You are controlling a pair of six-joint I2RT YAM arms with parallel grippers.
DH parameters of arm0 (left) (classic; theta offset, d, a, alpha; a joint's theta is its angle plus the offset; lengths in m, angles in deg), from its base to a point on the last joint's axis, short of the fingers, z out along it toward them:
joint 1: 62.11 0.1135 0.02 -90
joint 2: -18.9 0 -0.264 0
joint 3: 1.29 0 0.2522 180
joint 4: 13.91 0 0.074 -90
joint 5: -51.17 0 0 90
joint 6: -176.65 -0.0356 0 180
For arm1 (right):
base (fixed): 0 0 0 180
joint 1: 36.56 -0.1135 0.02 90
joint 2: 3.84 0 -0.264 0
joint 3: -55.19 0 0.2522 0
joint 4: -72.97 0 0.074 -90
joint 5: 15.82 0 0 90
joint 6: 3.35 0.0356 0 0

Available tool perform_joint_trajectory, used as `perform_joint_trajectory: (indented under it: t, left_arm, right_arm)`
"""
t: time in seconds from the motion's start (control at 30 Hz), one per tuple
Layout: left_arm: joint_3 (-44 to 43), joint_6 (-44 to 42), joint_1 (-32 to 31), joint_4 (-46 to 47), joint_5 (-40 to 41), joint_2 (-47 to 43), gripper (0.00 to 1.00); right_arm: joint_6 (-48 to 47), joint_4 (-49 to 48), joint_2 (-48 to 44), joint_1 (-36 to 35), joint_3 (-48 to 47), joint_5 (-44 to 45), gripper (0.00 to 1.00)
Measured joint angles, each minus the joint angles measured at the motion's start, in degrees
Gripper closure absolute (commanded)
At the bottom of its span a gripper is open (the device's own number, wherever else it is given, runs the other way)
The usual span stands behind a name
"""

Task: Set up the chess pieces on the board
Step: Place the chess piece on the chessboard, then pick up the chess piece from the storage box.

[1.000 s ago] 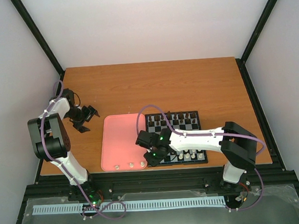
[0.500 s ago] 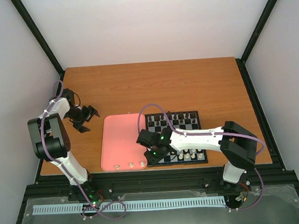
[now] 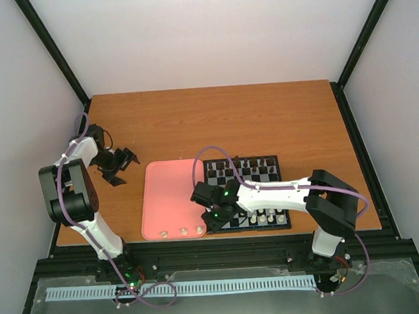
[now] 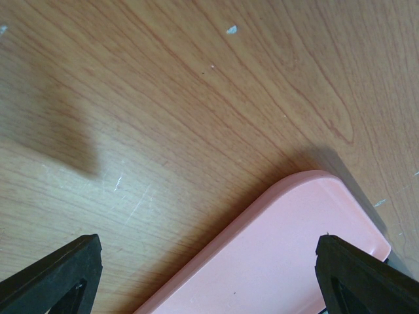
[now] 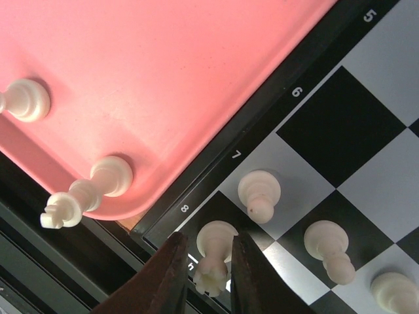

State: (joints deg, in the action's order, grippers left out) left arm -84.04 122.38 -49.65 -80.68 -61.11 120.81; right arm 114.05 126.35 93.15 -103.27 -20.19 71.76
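My right gripper [image 5: 207,247] stands at the board's [image 5: 265,124] near-left corner, also seen from above [image 3: 217,220]. Its fingers flank a cream-white rook [image 5: 213,256] that stands upright on the dark corner square; slim gaps show beside it, so the jaws are slightly open. Cream pawns [image 5: 260,193] [image 5: 329,247] stand on the squares beside it. Three more cream pieces [image 5: 26,99] [image 5: 88,190] rest in the pink tray [image 5: 163,65]. My left gripper [image 4: 209,281] hovers open and empty beside the tray's far-left corner [image 4: 294,248].
Dark pieces [image 3: 243,170] fill the board's far rows, and cream ones line its near rows. Three cream pieces [image 3: 184,231] sit along the tray's [image 3: 165,196] near edge. The left gripper [image 3: 120,167] stays left of the tray over bare wood.
The right gripper's fingers have parted a little around the rook. The right arm shifted only slightly; the left arm has not moved.
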Motion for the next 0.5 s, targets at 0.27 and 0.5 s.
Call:
perform_joint_trajectory:
  t: [0.27,0.5]
  left_arm:
    - [0.0,0.0,0.0,0.0,0.02,0.0,0.0]
    - [0.0,0.0,0.0,0.0,0.0,0.0,0.0]
  right_arm:
    - [-0.79,2.73,-1.16,-0.24,-1.44,-0.17,0.6]
    - [-2.95,9.51,-3.96,-2.38,-9.88,0.04,0.51]
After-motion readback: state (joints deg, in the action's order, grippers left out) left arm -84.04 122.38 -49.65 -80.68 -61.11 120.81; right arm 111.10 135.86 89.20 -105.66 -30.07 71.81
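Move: The white rook stands on the board's near-left corner square, right between the right hand's barely parted fingertips, its middle about 1 cm below them. From that hand one pawn is some 3 cm ahead and another 3 cm ahead and 3 cm right. On the tray, the king stands about 5 cm left and 1 cm back, the next piece about 10 cm left and 1 cm back. From the left hand, the rook lies roughly 25 cm right, 19 cm back and a little lower. The right hand stays at the rook at first while its fingers part further, then comes free and climbs about 6.5 cm, picking up speed, fingers spreading to about half open. As it rises it also slides some 2 cm left, off the corner of the board towards the tray's side, with the wrist turning only about 5 degrees and the fingers still pointing down. ##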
